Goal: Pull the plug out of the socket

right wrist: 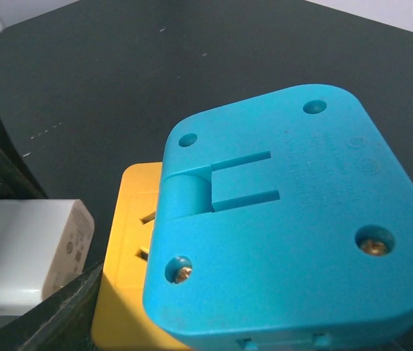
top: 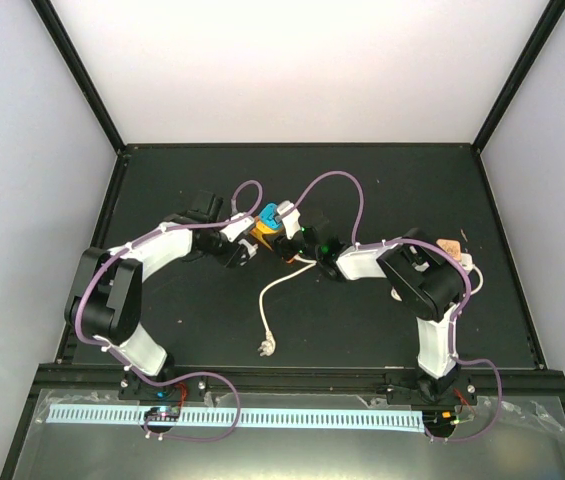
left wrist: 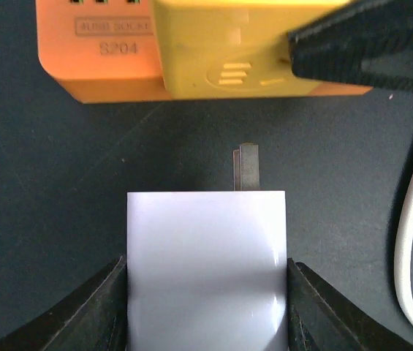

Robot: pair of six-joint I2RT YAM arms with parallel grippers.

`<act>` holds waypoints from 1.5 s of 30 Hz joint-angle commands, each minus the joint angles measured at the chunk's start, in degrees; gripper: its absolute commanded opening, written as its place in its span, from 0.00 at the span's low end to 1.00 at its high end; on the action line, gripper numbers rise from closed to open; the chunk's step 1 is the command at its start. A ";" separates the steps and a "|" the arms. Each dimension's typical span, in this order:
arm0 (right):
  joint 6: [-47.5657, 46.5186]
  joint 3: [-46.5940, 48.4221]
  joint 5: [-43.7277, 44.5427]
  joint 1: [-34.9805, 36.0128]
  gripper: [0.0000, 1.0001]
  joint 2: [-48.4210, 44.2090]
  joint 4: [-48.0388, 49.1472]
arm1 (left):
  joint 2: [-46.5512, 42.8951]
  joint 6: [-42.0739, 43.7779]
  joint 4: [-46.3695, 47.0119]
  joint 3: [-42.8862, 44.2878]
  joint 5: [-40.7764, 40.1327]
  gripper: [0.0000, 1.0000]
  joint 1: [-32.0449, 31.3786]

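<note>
The white plug (left wrist: 206,270) sits between the pads of my left gripper (left wrist: 206,296), which is shut on its two sides. Its metal prongs (left wrist: 246,167) are bare and point at the socket (left wrist: 191,58), with a gap of dark mat between them. The socket is a yellow and orange block with a blue adapter (right wrist: 294,234) on top. In the right wrist view the yellow socket (right wrist: 127,256) shows empty slots, and the plug (right wrist: 31,248) lies to its left. My right gripper (top: 290,240) is shut on the socket; one black finger (left wrist: 367,51) presses its side.
A loose white cable (top: 274,290) curls over the black mat toward the near edge and ends in a small connector (top: 264,347). It also runs down the right side in the left wrist view, as the cable (left wrist: 411,248). A pinkish object (top: 450,246) lies beside the right arm.
</note>
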 commanded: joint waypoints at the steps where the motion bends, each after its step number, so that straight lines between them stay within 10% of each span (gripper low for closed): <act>1: -0.50 -0.24 4.42 -0.30 0.19 2.10 -2.55 | -1.56 -1.04 -2.89 -0.02 -1.32 0.28 -0.48; 15: -1.85 -0.48 3.00 -0.30 0.20 2.09 -2.26 | -3.05 0.71 -7.43 4.56 -1.26 0.29 9.44; 45: -5.78 -0.86 -6.01 -0.30 0.21 2.65 -2.30 | 33.00 0.60 -13.01 44.98 -5.38 0.33 28.89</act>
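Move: The left hand already holds the white plug, prongs clear. The open table it is carried to lies about 18 cm forward and 22 cm left of the hand, some 6 cm lower. The socket's blue and yellow blocks are about 6 cm ahead and 7 cm to the hand's right, about level in height. From the right hand, which grips the socket, that open spot is roughly 15 cm forward, 31 cm left and 8 cm down. Drawing back a centimetre or so from the socket at first, the left hand then swings left and forward, about 22 cm left and 18 cm out, with the white plug still pinched. It arcs up some 5 cm, then sinks again over the empty table, turning about 30 degrees counter-clockwise. The right hand stays put, keeping its grip on the socket. ##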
